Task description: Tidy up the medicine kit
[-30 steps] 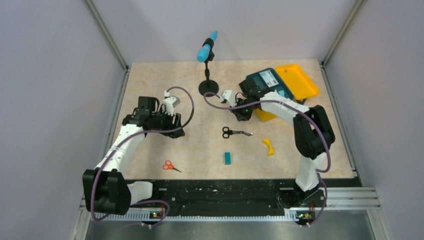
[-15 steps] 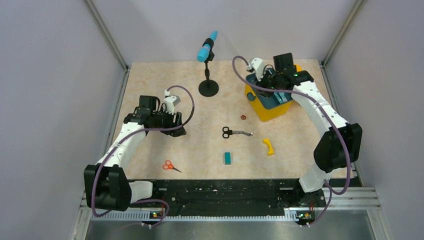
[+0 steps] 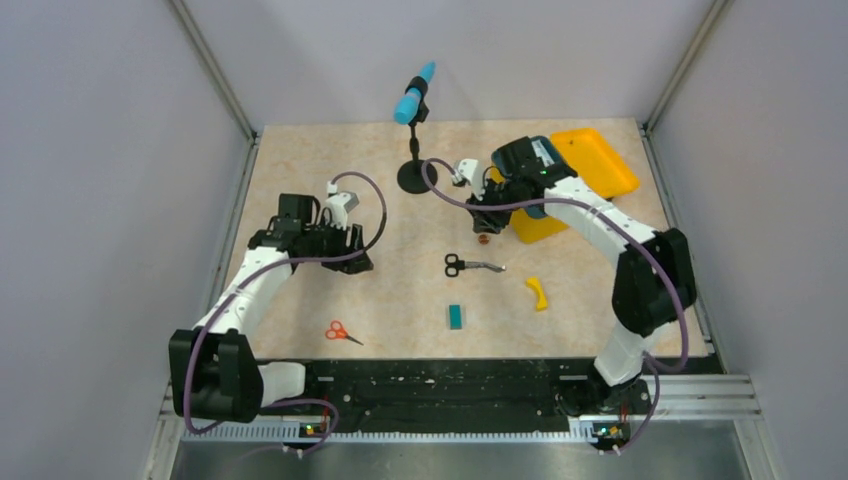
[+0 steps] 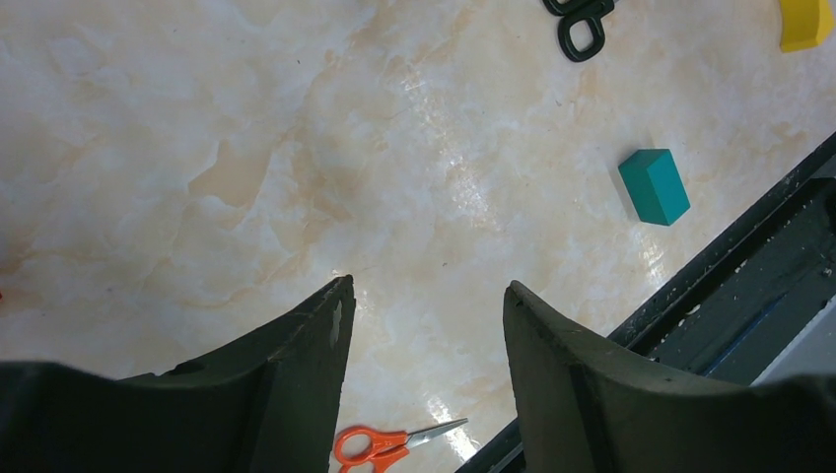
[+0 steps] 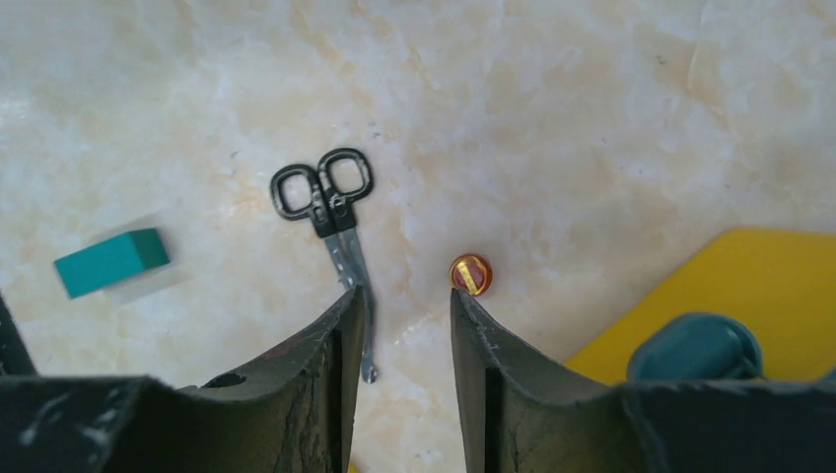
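The medicine kit (image 3: 540, 226) is a yellow box at the back right, with its lid (image 3: 597, 160) laid open behind it. My right arm covers most of its teal insert. In the right wrist view the kit's yellow corner (image 5: 759, 281) and teal handle (image 5: 695, 345) show at the right. My right gripper (image 3: 488, 218) hovers over the table just left of the kit. Its jaws (image 5: 404, 301) are open and hold nothing. A small red and gold disc (image 5: 469, 274) lies just beyond its right fingertip. My left gripper (image 3: 352, 258) is open and empty over bare table (image 4: 426, 291).
Black scissors (image 3: 470, 265) lie mid-table, with a yellow curved piece (image 3: 538, 292) and a teal block (image 3: 455, 316) nearer the front. Orange scissors (image 3: 342, 331) lie front left. A microphone stand (image 3: 416, 175) stands at the back. The table's dark front rail (image 4: 749, 286) shows in the left wrist view.
My right gripper has swung from above the kit back over the table beside the small disc, and its jaws have opened. The left arm has not moved.
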You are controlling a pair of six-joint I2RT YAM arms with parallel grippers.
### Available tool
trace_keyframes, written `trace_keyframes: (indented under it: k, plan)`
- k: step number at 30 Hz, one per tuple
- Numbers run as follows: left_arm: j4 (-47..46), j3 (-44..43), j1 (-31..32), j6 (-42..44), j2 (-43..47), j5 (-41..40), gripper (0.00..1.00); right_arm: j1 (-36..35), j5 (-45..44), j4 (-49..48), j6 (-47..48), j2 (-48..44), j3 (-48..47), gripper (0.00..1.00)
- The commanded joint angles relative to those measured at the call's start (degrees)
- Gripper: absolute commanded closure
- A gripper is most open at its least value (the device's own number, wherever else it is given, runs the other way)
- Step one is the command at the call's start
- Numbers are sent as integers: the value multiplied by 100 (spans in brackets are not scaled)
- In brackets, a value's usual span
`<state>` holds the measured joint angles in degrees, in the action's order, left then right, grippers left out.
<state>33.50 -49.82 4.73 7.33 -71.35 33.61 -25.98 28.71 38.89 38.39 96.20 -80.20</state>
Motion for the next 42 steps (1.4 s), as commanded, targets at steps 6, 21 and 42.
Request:
trace_keyframes:
  k: [6,21,42]
  plan:
    - [-376,258,-233,-181,420,110,38,-5,-1500,-852,-1370,1597,-623,54]
    - [-433,173,-438,-218,330,168,38,-4,-1825,-463,-1255,2193,-619,60]
    - [-426,103,-436,-141,217,182,38,1,-1855,139,-1234,1904,-241,59]
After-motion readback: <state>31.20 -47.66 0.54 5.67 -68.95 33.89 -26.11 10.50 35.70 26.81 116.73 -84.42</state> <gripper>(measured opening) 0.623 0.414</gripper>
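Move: The small red-brown disc lies some 4 cm ahead of the right hand, 3 cm to its right and 14 cm below. About 5 cm back from the disc and a little left of it lie the black scissors; the yellow box's middle is roughly 9 cm farther out than the disc and 11 cm to its right. The teal block sits about 12 cm back and 2 cm left of the right hand. From the left hand the disc is some 12 cm ahead, 22 cm right and 11 cm below. Drop the right gripper quickly about 12 cm, carrying it 4 to 5 cm forward and 3 cm right, down over the disc; tip the fingers steeper and turn clockwise nearly 20 degrees. Leave them part open, the disc between the tips, and hover there, easing barely back. Shift the idle left hand about 2 cm left, clear of everything. ##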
